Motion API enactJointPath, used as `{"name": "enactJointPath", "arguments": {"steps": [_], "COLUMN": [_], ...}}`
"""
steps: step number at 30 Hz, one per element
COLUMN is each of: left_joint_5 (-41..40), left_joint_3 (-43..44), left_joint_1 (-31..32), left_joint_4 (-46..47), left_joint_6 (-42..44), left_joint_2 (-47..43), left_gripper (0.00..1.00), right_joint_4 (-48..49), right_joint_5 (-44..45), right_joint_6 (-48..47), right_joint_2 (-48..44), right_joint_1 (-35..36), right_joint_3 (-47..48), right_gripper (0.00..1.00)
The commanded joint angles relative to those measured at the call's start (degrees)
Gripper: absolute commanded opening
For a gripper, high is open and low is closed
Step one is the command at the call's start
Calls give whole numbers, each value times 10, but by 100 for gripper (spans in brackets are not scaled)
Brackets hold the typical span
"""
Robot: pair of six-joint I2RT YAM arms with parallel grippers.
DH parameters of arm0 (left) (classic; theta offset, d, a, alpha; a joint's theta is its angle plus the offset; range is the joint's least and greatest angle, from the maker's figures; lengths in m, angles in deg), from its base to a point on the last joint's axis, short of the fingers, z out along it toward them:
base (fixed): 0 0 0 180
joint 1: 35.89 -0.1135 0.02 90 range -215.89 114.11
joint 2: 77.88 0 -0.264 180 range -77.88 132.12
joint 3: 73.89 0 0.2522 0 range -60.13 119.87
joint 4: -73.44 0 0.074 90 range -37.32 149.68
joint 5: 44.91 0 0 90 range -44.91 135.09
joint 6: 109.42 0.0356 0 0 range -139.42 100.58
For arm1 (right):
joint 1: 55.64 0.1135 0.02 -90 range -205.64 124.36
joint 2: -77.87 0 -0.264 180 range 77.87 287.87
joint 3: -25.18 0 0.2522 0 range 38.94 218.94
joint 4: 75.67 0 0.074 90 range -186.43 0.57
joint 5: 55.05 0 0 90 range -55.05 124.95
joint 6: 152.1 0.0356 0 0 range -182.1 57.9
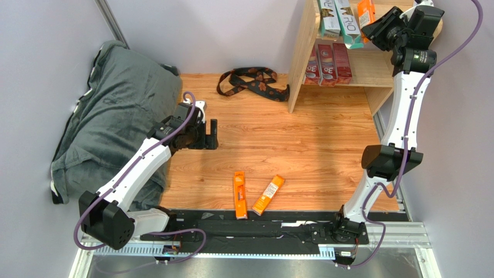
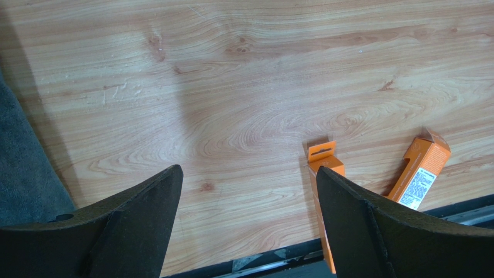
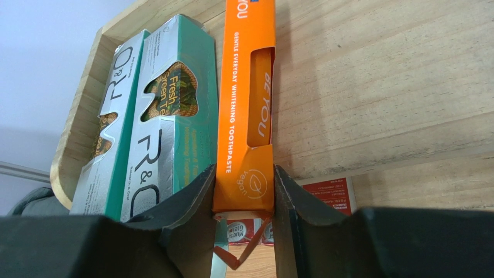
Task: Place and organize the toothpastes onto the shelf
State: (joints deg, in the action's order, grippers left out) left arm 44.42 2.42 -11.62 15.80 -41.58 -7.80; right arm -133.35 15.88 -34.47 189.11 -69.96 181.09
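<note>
My right gripper (image 1: 371,28) (image 3: 244,174) is opening around the near end of an orange toothpaste (image 3: 246,87) (image 1: 365,11). That box lies on the shelf's (image 1: 301,58) top tier (image 3: 377,87) beside a teal box (image 3: 180,116) (image 1: 349,20) and a silver-white one (image 3: 113,133) (image 1: 329,16). Three dark red boxes (image 1: 327,63) stand on the lower tier. Two more orange toothpastes (image 1: 239,194) (image 1: 268,194) lie on the table near the front edge; the left wrist view shows them too (image 2: 324,165) (image 2: 423,168). My left gripper (image 1: 213,134) (image 2: 248,171) hangs open over bare table, holding nothing.
A black-and-brown patterned strap (image 1: 252,81) lies at the back of the table, left of the shelf. A large grey cushion (image 1: 116,116) fills the left side next to the left arm. A black rail (image 1: 261,223) runs along the near edge.
</note>
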Motion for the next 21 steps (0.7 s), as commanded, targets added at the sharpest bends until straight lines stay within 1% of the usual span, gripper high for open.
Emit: {"name": "enactJointPath", "arguments": {"steps": [1, 3, 5, 8, 11, 16, 21], "left_joint_5": [3, 3, 3, 3, 3, 2, 4], "left_joint_3": [-1, -1, -2, -5, -5, -5, -4], "left_joint_1": [-2, -2, -2, -2, -2, -1, -2], "left_joint_4": [14, 15, 16, 16, 16, 16, 15], "left_joint_6": [10, 10, 9, 9, 9, 9, 10], "left_joint_2": [1, 1, 1, 1, 1, 2, 1], "left_gripper": [95, 95, 95, 95, 95, 95, 95], "right_joint_4": [29, 33, 33, 35, 40, 66, 77], "right_joint_5": [-25, -35, -38, -34, -28, -17, 5], "right_joint_6": [16, 18, 22, 22, 23, 33, 42], "right_joint_2": [-7, -3, -1, -4, -12, -31, -51], "right_joint_1": [-1, -1, 0, 0, 0, 0, 0], "right_joint_3": [30, 30, 31, 23, 12, -11, -12], "right_gripper": [40, 43, 51, 59, 64, 69, 70]}}
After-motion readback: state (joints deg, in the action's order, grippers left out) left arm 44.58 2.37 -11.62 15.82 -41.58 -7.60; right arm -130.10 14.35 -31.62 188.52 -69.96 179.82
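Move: The orange toothpaste box is already between the right hand's shut fingers, gripped near its near end, on the upper shelf; its middle lies about 5 cm ahead of that hand, level in height and side to side. The nearer teal box is about 5 cm to the hand's left and 5 cm ahead, the outer teal box some 10 cm left and 7 cm ahead. From the idle left hand, the orange box is roughly 30 cm ahead, 50 cm right and 27 cm up. The orange box is let go on the upper shelf: the right hand's fingers spread from their grip to well open, coming clear of its sides, while the hand stays almost in place at the shelf's front, easing up only about 1 cm and a touch to the left. The fingertips still straddle the box's near end, and the wrist hardly turns. ##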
